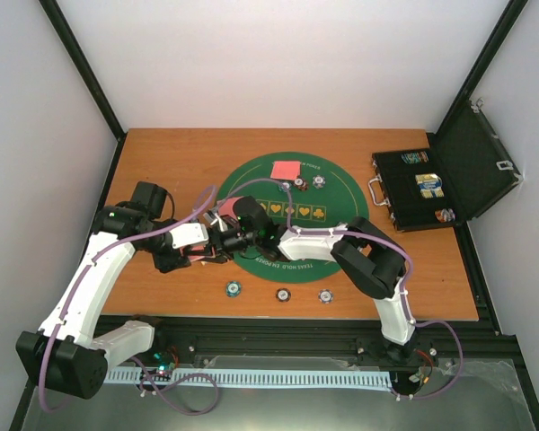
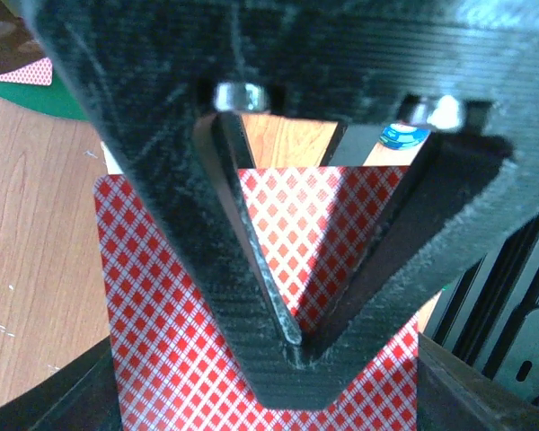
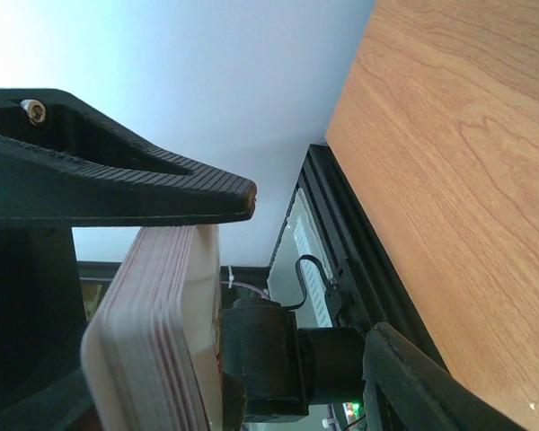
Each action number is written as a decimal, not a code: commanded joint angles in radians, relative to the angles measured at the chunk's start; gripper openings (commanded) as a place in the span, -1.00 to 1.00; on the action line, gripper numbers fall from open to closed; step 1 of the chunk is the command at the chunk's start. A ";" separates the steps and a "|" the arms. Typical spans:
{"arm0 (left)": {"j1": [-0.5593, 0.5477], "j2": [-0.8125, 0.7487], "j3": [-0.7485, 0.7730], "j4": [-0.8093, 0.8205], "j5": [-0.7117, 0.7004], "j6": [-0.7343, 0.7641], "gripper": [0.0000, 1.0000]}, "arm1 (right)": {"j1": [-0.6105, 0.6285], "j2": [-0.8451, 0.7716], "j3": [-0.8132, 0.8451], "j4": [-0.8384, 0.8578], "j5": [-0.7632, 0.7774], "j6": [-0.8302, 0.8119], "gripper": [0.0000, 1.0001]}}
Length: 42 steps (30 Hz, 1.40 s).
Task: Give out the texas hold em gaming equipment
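My right gripper point(image 1: 225, 226) is closing on a deck of pink-red-backed cards point(image 1: 223, 212) over the left edge of the green mat point(image 1: 341, 193). In the right wrist view the deck point(image 3: 153, 332) stands edge-on under the upper finger point(image 3: 162, 193). My left gripper point(image 1: 205, 253), close beside the right one, has the same deck between its jaws. A pink card point(image 1: 287, 168) and three chips point(image 1: 300, 185) lie at the mat's far side. Three round pieces point(image 1: 281, 294) lie in a row near the table's front edge.
A black hinged case point(image 1: 404, 215) stands open at the right, with cards and chips inside. The left wrist view shows a blue round piece point(image 2: 404, 135) beyond the jaws and a card point(image 2: 22, 72) on the mat. The black frame rail point(image 1: 323, 328) runs along the front edge.
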 commanded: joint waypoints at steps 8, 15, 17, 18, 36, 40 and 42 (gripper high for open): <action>0.001 -0.020 0.049 -0.010 0.025 0.026 -0.98 | -0.049 -0.059 -0.066 -0.124 0.043 -0.072 0.06; 0.001 -0.022 0.050 -0.011 0.025 0.027 -0.98 | -0.063 -0.095 -0.096 -0.142 0.049 -0.085 0.01; 0.001 -0.021 0.047 -0.010 0.024 0.026 -0.98 | -0.065 -0.101 -0.098 -0.143 0.049 -0.085 -0.03; 0.001 -0.021 0.044 -0.010 0.022 0.026 -0.99 | -0.066 -0.107 -0.098 -0.144 0.050 -0.086 -0.06; 0.001 -0.012 0.018 0.004 0.013 0.022 -0.98 | -0.123 -0.255 -0.111 -0.347 0.084 -0.182 -0.94; 0.001 0.001 0.018 0.006 0.001 0.013 -0.98 | -0.174 -0.304 -0.107 -0.449 0.085 -0.248 -0.94; 0.001 0.012 0.018 0.008 -0.007 0.006 -0.98 | -0.208 -0.328 -0.104 -0.512 0.087 -0.286 -0.94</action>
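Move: The playing-card deck is gripped in the left hand, its middle about 2 cm right of that hand's point and level with it. From the right hand the deck's top card is some 2 cm to the left and 2 cm higher, level fore and aft. A yellow-edged card box lies about 15 cm below the right hand, 2 cm to its left; a teal chip stack sits roughly 10 cm back, 4 cm right and 15 cm down; a dealt red card is around 11 cm ahead, 4 cm right, as far down. Upper finger already over the deck's back, the right hand draws the top card rightward off the deck and its fingers, half open at first, shut to pinch the card. It goes about 8 cm right and 4 cm forward in all, rising some 3 cm as the fingers close, away from the left gripper, which stays still and keeps hold of the deck. ##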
